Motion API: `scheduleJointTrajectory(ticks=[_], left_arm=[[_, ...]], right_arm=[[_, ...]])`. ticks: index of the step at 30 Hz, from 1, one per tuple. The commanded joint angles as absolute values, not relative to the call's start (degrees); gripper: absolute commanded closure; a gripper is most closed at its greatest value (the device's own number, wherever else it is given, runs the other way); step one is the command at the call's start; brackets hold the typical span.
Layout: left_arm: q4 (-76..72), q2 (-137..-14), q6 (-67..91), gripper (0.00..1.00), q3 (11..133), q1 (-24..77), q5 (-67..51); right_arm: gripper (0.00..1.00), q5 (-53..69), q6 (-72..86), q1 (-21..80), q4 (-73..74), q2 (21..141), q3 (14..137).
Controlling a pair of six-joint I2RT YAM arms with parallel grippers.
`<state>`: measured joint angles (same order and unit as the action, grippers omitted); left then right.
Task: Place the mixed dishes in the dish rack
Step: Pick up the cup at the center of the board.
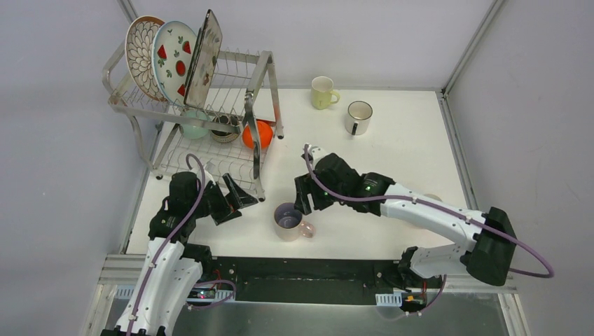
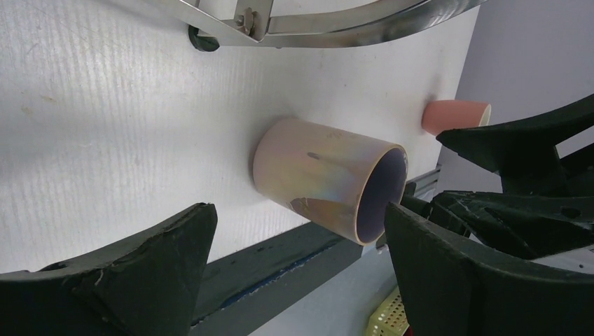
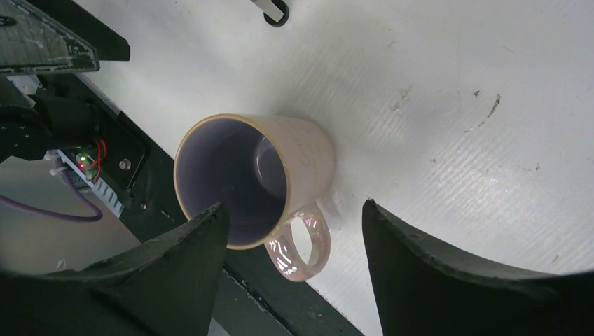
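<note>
The lilac mug (image 1: 288, 220) stands upright near the table's front edge, handle to the right. My right gripper (image 1: 305, 207) hangs open just above it. In the right wrist view its fingers (image 3: 178, 273) flank the mug's handle (image 3: 302, 245) without touching, and the left one overlaps the rim of the mug (image 3: 242, 178). My left gripper (image 1: 235, 201) is open beside the dish rack (image 1: 259, 77), pointing at the lilac mug (image 2: 322, 182), well short of it. The rack holds three plates (image 1: 175, 59) above and bowls (image 1: 258, 134) below. A pink mug (image 2: 455, 115) shows past the right arm.
A yellow mug (image 1: 323, 92) and a white mug (image 1: 358, 117) stand at the back of the table. The rack's foot (image 2: 238, 21) is just right of my left gripper. The table's front edge and black rail (image 3: 280, 301) lie just below the lilac mug.
</note>
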<state>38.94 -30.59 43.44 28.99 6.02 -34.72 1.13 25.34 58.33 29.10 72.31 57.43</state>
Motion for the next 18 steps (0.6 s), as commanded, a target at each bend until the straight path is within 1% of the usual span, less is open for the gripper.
scheduleJointTrajectory(ticks=[1, 7, 11, 15, 17, 18], left_arm=[[36.39, -29.51, 43.73, 0.06, 28.44, 6.08, -36.12], [36.19, -29.42, 44.11, 0.06, 28.68, 6.06, -36.24], [36.16, -29.12, 44.3, 0.06, 29.08, 6.06, -36.47], [35.99, -29.26, 44.21, 0.07, 29.09, 6.06, -37.01], [35.66, -29.5, 44.59, 0.08, 29.17, 6.06, -37.26], [35.41, -29.71, 44.95, 0.09, 29.18, 6.06, -37.31]], right_arm=[[0.29, -3.18, 24.21, 59.85, 27.29, 76.9, 61.86], [0.31, -0.66, 23.92, 60.78, 25.75, 83.42, 63.39], [0.35, -0.55, 23.91, 61.25, 25.27, 87.5, 65.06], [0.43, 1.3, 24.6, 61.27, 25.18, 90.23, 66.13], [0.51, 1.33, 25.53, 61.32, 25.14, 90.73, 65.95], [0.56, 1.18, 26.17, 61.32, 24.96, 90.71, 65.63]])
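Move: About 5 cm to the right hand's left and 3 cm back stands the upright cup, its middle some 10 cm below the fingers. The dish rack's near foot is around 8 cm left of the cup and 8 cm farther out; the black-handled mug stands roughly 28 cm ahead of the right hand and 17 cm to its right. From the left hand the cup lies about 12 cm right, 2 cm back and 9 cm lower. Sinking about 6.5 cm while drifting some 4 cm left, the right hand comes down over the cup's far-right rim, its fingertips tilting about 10 degrees more steeply downward. One finger enters the cup's mouth, the other goes down outside the wall above the handle, and the gap narrows steadily to roughly half open; a pinch can't be seen yet. ##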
